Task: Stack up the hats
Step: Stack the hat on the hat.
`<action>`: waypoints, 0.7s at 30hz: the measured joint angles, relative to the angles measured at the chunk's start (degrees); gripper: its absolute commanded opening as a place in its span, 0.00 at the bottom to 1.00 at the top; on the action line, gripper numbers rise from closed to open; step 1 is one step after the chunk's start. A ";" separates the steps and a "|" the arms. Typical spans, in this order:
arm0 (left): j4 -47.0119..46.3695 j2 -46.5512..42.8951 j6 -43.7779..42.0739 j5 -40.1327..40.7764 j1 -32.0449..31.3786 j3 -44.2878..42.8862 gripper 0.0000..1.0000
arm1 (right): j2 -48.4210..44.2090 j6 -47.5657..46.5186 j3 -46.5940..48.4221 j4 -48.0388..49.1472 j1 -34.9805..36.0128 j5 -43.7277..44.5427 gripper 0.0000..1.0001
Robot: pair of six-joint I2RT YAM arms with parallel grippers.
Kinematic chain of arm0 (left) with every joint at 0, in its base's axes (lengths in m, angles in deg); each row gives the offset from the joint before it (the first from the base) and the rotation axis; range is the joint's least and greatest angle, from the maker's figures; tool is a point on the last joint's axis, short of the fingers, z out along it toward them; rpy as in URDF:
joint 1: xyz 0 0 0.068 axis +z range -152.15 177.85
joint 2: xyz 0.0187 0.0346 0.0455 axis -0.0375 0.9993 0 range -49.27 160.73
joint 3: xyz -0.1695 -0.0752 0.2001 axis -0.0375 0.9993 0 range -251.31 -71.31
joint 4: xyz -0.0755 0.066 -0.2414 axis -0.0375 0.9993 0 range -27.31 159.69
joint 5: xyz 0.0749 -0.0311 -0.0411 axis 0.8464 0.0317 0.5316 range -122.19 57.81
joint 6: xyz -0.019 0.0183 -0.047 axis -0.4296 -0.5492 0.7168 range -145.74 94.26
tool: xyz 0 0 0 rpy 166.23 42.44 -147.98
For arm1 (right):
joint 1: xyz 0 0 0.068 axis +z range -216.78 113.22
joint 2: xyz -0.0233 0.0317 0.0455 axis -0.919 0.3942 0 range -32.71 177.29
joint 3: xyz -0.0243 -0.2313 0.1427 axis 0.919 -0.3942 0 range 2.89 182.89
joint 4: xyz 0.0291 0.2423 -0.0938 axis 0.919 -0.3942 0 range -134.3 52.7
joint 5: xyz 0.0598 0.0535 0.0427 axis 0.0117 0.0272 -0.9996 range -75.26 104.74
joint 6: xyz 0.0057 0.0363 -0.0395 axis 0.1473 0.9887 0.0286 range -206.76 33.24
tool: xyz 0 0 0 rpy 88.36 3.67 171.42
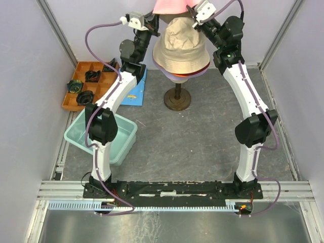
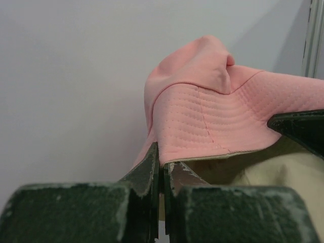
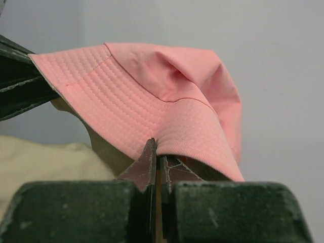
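A pink hat (image 1: 172,6) hangs stretched between my two grippers at the far edge of the top view, above the stack. My left gripper (image 1: 156,20) is shut on its brim (image 2: 202,111), jaws pinched on the brim edge (image 2: 163,162). On the opposite side my right gripper (image 1: 195,14) is shut on the brim (image 3: 152,91), also at the edge (image 3: 158,152). Below sits a cream-beige hat (image 1: 180,45) on top of other hats, whose orange and lavender brims (image 1: 183,77) peek out, all on a dark stand (image 1: 177,101). The cream hat (image 2: 293,177) shows under the pink one.
An orange-brown compartment tray (image 1: 76,93) with dark items stands at the back left. A blue patterned cloth (image 1: 137,91) lies beside it. A teal bin (image 1: 104,139) sits by the left arm. Grey walls and metal posts close in the sides.
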 measured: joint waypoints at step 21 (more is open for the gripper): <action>-5.60 -14.93 -1.16 -1.88 -3.28 23.30 0.03 | -18.36 13.22 -24.50 5.57 -2.32 -4.55 0.00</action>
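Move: Both hands hold the pink hat by its near brim, and its crown stands about 7 cm ahead of them, a little above and between them. From the left hand, the tan hat on top of the stack is some 4 cm back, 11 cm to the right and 12 cm below. From the right hand, it is about 5 cm back, 5 cm to the left and again 12 cm below. The red hat sits directly under the tan one, roughly 6 cm lower. Down first, about 7 cm with the left hand and 5 cm with the right, then back towards the base some 7 cm while rising again through most of that dip. The hands thus draw the pink hat back over the tan crown. Both grippers keep their pinch on the brim, and the right wrist turns gently, about 10 degrees. ##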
